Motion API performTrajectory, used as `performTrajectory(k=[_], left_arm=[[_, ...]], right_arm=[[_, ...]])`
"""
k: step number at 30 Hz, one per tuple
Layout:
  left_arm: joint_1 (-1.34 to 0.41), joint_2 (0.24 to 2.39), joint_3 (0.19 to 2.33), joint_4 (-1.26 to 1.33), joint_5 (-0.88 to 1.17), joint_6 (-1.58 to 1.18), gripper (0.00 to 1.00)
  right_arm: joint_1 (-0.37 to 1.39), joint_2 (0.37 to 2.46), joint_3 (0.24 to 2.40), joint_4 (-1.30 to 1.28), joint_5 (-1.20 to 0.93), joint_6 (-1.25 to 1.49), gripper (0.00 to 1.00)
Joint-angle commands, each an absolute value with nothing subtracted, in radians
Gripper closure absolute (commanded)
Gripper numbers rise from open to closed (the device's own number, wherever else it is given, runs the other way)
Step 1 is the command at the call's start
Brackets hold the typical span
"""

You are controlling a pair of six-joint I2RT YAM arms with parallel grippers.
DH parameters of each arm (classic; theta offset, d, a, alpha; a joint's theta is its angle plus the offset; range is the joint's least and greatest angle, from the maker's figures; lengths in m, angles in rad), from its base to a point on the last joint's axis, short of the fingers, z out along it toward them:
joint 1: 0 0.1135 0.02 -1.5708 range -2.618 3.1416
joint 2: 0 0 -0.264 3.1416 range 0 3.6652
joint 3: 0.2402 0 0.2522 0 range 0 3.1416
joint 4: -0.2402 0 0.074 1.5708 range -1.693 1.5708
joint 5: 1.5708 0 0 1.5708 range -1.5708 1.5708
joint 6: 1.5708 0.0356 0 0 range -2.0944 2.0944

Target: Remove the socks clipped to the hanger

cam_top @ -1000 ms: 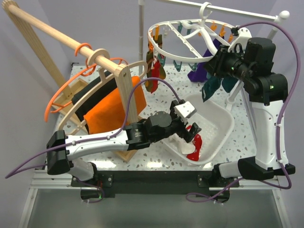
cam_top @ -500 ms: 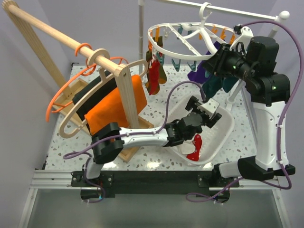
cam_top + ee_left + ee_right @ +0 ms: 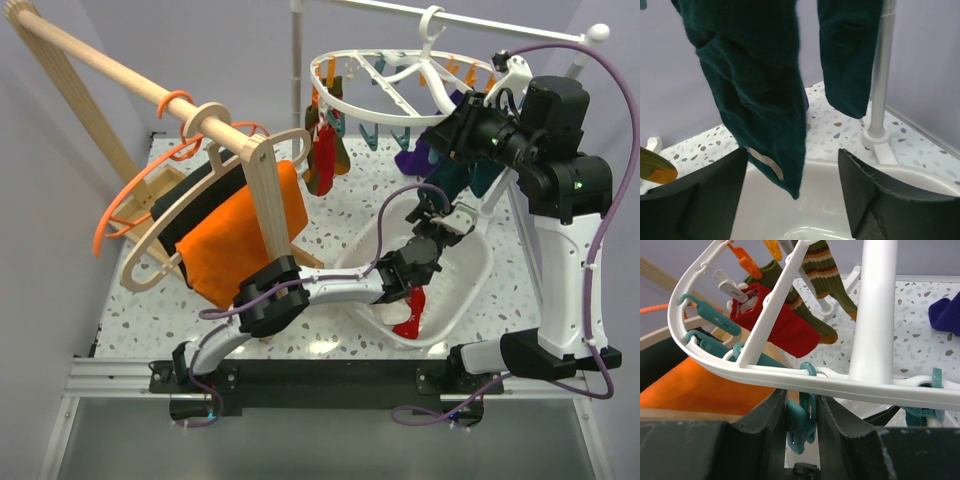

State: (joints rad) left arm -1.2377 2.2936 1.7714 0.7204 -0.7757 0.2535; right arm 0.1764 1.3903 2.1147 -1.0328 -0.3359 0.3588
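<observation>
The hanger (image 3: 352, 106), a white oval frame, hangs by its hook from the back rail. Socks hang from its clips: a red sock (image 3: 324, 152) and a brown-striped one at the left, a purple one (image 3: 410, 158) and a dark green pair (image 3: 446, 182) at the right. My right gripper (image 3: 452, 130) is shut on a teal clip (image 3: 801, 426) under the hanger rim (image 3: 850, 386). My left gripper (image 3: 440, 216) is open below the green pair. One dark green sock (image 3: 760, 100) hangs down between its fingers (image 3: 875, 200), nearer the left one. Another red sock (image 3: 410, 312) lies in the basin.
A white basin (image 3: 472, 272) sits under the hanger, with the stand's white pole (image 3: 881, 75) and foot just behind it. At the left, a wooden rack holds a wooden coat hanger with an orange cloth (image 3: 238, 226) and thin orange hangers (image 3: 128, 212).
My left arm has swung from above the red sock in the basin rightward and back, down to the dark green socks. Its jaws have narrowed a little. The right arm has stayed put.
</observation>
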Motion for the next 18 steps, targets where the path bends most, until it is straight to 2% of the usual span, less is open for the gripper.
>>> performTrajectory(k=[1, 5, 10, 11, 12, 13, 15, 18], left_arm=[[-1.218, 2.353, 1.896, 0.926, -0.807, 0.389, 0.3], [-1.21, 2.41, 1.963, 0.951, -0.779, 0.428, 0.33], [-1.189, 2.427, 1.983, 0.962, -0.732, 0.452, 0.5], [-1.187, 2.43, 1.986, 0.962, -0.729, 0.463, 0.55], [-1.184, 2.428, 1.996, 0.96, -0.727, 0.481, 0.64], [-1.186, 2.427, 1.996, 0.954, -0.726, 0.491, 0.83], [-1.189, 2.393, 1.964, 0.931, -0.716, 0.486, 0.98], [-1.204, 2.3, 1.852, 0.934, -0.692, 0.477, 1.0]], right_arm=[[0.178, 1.381, 2.129, -1.028, -0.433, 0.393, 1.0], [0.179, 1.37, 2.122, -1.023, -0.434, 0.394, 1.0], [0.178, 1.355, 2.118, -1.032, -0.43, 0.39, 1.0], [0.178, 1.355, 2.117, -1.032, -0.426, 0.391, 1.0], [0.179, 1.351, 2.115, -1.035, -0.426, 0.388, 1.0], [0.179, 1.351, 2.115, -1.038, -0.425, 0.39, 1.0], [0.179, 1.351, 2.117, -1.043, -0.423, 0.387, 0.99], [0.178, 1.353, 2.115, -1.046, -0.433, 0.38, 0.96]])
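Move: The left hand is open just short of the near dark green sock, whose middle is about 5 cm ahead, 1 cm left and 8 cm up. The second green sock is some 7 cm ahead, 6 cm right and 9 cm up; the basket's middle is roughly 5 cm back, 3 cm left and 17 cm below. For the right hand, already gripping a teal clip, the near sock is about level in reach, 3 cm right and 10 cm below. The left hand advances about 3 cm, then rises some 3 cm, closing to pinch the near green sock's toe. ##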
